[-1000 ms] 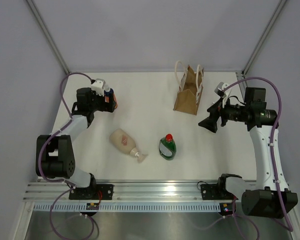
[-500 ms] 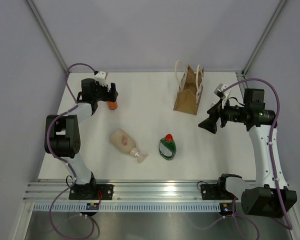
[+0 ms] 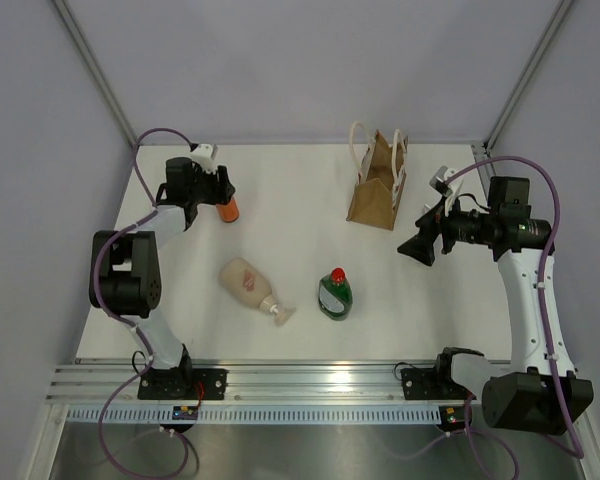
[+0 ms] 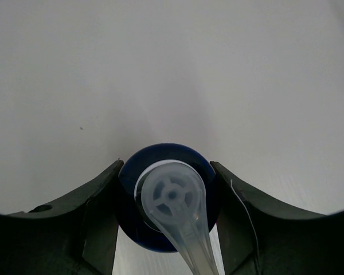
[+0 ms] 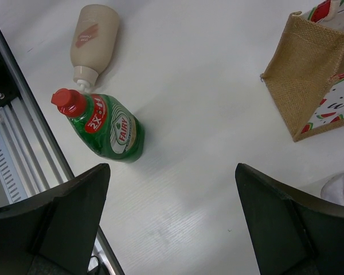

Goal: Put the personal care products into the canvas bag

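An orange bottle (image 3: 227, 209) with a blue cap (image 4: 169, 197) stands upright at the far left of the table. My left gripper (image 3: 218, 190) sits over it from above, and its fingers (image 4: 100, 217) press the cap on both sides. A beige pump bottle (image 3: 248, 283) lies on its side near the front. A green bottle (image 3: 334, 292) with a red cap stands upright to its right. The canvas bag (image 3: 377, 190) stands upright at the back right with its handles up. My right gripper (image 3: 417, 247) hovers open to the right of the bag, holding nothing.
In the right wrist view the green bottle (image 5: 106, 126) and the beige pump bottle (image 5: 93, 37) are close to the metal rail (image 5: 23, 154) at the table's front edge. The bag (image 5: 309, 74) shows at upper right. Grey walls enclose the table.
My left arm has folded in closer to the orange bottle and its jaws have closed from wide open onto the blue cap. The right arm has stayed still.
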Available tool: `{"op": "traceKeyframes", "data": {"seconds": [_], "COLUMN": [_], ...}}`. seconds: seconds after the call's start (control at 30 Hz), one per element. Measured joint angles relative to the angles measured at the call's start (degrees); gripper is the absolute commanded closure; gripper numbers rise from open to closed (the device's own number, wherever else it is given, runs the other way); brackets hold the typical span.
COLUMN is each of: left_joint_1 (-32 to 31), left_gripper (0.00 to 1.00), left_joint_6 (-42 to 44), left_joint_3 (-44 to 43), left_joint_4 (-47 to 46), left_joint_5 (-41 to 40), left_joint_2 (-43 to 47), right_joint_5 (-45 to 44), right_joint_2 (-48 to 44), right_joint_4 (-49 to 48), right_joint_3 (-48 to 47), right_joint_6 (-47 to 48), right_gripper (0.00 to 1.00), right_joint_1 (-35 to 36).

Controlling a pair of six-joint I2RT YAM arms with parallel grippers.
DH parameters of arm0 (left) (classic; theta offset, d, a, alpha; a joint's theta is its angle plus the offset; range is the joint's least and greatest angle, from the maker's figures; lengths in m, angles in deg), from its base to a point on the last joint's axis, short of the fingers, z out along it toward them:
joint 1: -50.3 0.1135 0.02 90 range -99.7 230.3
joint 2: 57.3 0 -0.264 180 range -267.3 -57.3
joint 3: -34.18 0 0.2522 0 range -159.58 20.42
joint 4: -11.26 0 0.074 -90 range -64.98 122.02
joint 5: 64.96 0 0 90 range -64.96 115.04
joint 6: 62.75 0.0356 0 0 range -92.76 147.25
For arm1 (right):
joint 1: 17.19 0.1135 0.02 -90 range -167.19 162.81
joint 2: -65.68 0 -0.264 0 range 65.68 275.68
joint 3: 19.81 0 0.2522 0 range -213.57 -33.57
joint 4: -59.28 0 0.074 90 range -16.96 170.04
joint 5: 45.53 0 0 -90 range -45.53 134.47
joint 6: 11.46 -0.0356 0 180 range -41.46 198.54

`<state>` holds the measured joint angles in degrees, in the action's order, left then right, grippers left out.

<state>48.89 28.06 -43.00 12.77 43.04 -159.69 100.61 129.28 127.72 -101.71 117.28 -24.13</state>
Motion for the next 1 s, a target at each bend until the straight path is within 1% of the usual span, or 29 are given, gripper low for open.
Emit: {"op": "traceKeyframes", "data": {"seconds": [0.13, 0.3, 0.43, 0.57, 0.7, 0.87, 1.0], "left_joint_1": [-2.4, -8.9, -15.5, -21.0, -25.9, -30.2, -31.8], "left_gripper": [1.0, 1.0, 1.0, 1.0, 1.0, 1.0, 1.0], "left_joint_6": [-3.0, -8.9, -14.3, -18.9, -21.5, -22.2, -22.2], "left_joint_3": [0.0, -1.2, -9.6, -18.7, -29.1, -42.3, -52.2], "left_joint_4": [3.7, 5.9, 8.8, 8.3, 7.4, 4.3, 2.6], "left_joint_5": [0.6, 2.2, 2.3, 2.3, 1.9, 0.7, -0.8], "left_joint_2": [2.6, 7.0, 7.5, 7.4, 5.5, -1.9, -11.2], "right_joint_5": [-0.2, -2.1, -3.4, -4.3, -4.5, -4.5, -4.5], "right_joint_2": [-0.9, -3.5, -4.4, -4.4, -4.6, -4.9, -5.0], "right_joint_4": [-0.1, -2.1, -3.4, -4.6, -6.0, -6.9, -7.0], "right_joint_3": [0.0, 0.0, 0.0, 0.0, 0.0, 0.0, 0.0], "right_joint_6": [-1.2, -5.8, -9.3, -12.3, -14.4, -15.9, -16.7], "right_gripper": [0.01, 0.0, 0.01, 0.0, 0.0, 0.0, 0.01], "right_joint_1": [-0.4, -2.3, -4.5, -6.8, -8.5, -9.0, -9.0]}}
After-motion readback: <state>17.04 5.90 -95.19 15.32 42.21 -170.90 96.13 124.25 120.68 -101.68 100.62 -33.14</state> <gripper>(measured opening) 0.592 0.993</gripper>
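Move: The left hand already grips the upright orange bottle; the canvas bag lies about 39 cm to its right, 5 cm ahead, its middle some 3 cm below. The clear tube lies roughly 50 cm right, 7 cm back; the beige bottle 8 cm right, 20 cm back, both some 11 cm down. From the right hand the bag is 29 cm ahead, 4 cm left, 16 cm below. Left hand carries the gripped bottle 30 cm right and up towards the bag; right hand shifts 5 right. ##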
